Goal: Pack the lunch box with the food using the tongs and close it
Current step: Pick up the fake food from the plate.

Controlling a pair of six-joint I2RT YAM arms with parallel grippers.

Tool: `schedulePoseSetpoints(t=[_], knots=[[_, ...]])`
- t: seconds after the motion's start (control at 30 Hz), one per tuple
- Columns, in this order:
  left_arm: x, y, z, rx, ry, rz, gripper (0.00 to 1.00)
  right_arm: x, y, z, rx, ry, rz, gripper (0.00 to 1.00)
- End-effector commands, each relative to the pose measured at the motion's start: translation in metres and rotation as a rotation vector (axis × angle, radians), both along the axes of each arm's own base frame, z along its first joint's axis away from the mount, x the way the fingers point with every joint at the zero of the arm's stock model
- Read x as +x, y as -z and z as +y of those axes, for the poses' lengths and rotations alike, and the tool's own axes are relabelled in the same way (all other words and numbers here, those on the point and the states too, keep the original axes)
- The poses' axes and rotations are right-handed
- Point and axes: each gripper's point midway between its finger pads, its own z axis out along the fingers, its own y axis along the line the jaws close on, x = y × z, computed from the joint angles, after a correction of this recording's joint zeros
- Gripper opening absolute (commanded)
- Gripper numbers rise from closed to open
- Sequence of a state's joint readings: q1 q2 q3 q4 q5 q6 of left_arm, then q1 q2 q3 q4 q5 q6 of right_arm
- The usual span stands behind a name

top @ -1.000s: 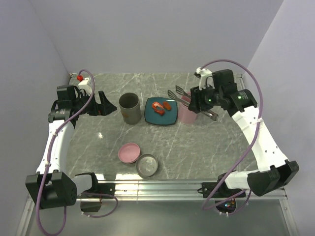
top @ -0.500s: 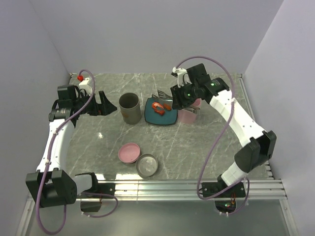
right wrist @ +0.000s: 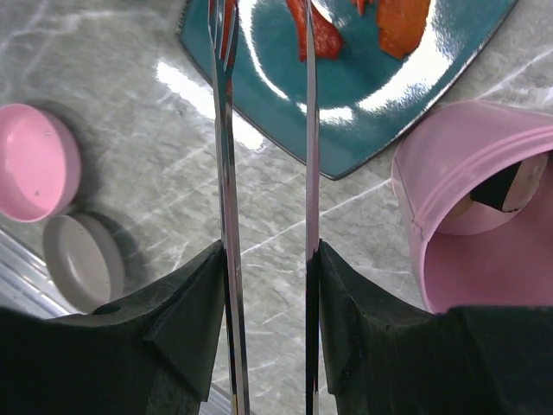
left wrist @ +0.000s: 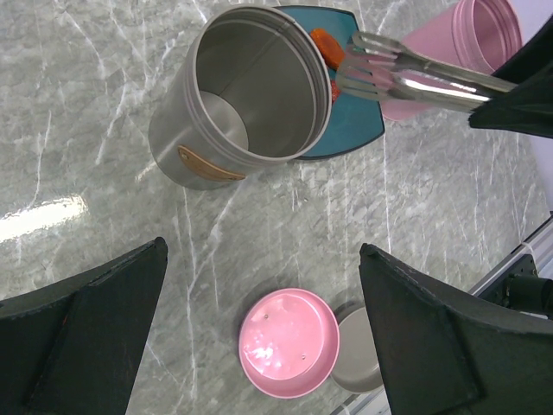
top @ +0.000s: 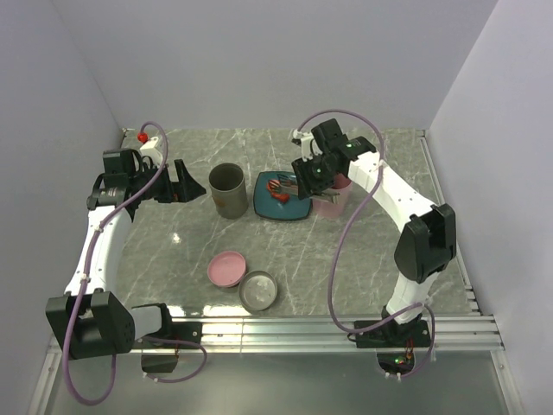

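Observation:
My right gripper (top: 313,177) (right wrist: 268,259) is shut on the silver tongs (right wrist: 226,173) (top: 285,181), one arm against each finger. The tong tips hang over the teal plate (top: 289,207) (right wrist: 285,78), close to the red and orange food (top: 278,192) (right wrist: 324,35). The tips stand apart. The lunch box stands in parts: a grey round can (top: 226,188) (left wrist: 186,138) left of the plate, empty inside, and a pink can (top: 333,203) (right wrist: 484,225) on the plate's right. My left gripper (top: 177,181) (left wrist: 262,251) is open and empty, left of the grey can.
A pink lid (top: 227,267) (left wrist: 289,343) and a grey lid (top: 259,290) (left wrist: 359,350) lie side by side near the table's front edge. The right arm reaches over the pink can. A white fitting with a red knob (top: 143,138) sits at the back left corner.
My right arm has swung left with the tongs, from beyond the pink can to over the plate. The left arm has not moved.

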State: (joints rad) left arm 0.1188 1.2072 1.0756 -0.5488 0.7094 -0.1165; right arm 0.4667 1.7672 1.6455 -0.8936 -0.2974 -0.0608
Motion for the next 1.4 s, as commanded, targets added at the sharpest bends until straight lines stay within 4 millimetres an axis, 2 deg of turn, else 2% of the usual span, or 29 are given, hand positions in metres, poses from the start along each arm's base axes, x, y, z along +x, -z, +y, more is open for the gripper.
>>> schedulePoseSetpoints(t=[0.0, 0.23, 0.57, 0.73, 0.93, 1.1, 1.37], knots=[[0.006, -0.02, 0.0, 0.006, 0.014, -0.069, 0.99, 0.012, 0.006, 0.0, -0.013, 0.015, -0.036, 0.5], [0.007, -0.019, 0.001, 0.013, 0.008, -0.068, 0.99, 0.013, 0.031, -0.003, -0.052, 0.012, -0.008, 0.5], [0.006, -0.018, 0.001, 0.013, 0.01, -0.066, 0.99, 0.011, 0.051, -0.004, -0.068, 0.001, 0.021, 0.5], [0.005, -0.017, 0.001, 0.015, 0.011, -0.067, 0.99, 0.007, 0.053, -0.008, -0.077, 0.01, 0.023, 0.51], [0.005, -0.017, 0.0, 0.009, 0.011, -0.067, 0.99, 0.017, 0.044, -0.017, -0.1, 0.046, -0.046, 0.51], [0.005, -0.016, 0.0, 0.008, 0.011, -0.066, 0.99, 0.022, 0.036, -0.017, -0.088, 0.057, -0.071, 0.52], [0.004, -0.016, 0.0, 0.007, 0.011, -0.063, 0.99, 0.012, 0.045, -0.011, -0.071, 0.02, -0.007, 0.51]])
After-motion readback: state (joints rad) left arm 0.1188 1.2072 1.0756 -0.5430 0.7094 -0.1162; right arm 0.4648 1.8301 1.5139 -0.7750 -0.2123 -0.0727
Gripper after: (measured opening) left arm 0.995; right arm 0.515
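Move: The red food on the plate lies some 8 cm ahead of the right hand, which already holds the tongs, about 14 cm to its left and 16 cm below. The orange food is roughly 4 cm to the right of the red food and 2 cm farther out. The pink cup stands close by, about 5 cm ahead of the right hand and 2 cm to its right. For the left hand, the red food is around 12 cm ahead, 28 cm to the right and 21 cm below. The red food is brought between the open jaws of the tongs: the right hand sinks about 6 cm over the plate and drifts a little to its right near the bottom. The wrist tilts some 5 degrees, left side down, as the tips come down around the food; then the hand holds low, fingers keeping their half-open grip on the tongs. ##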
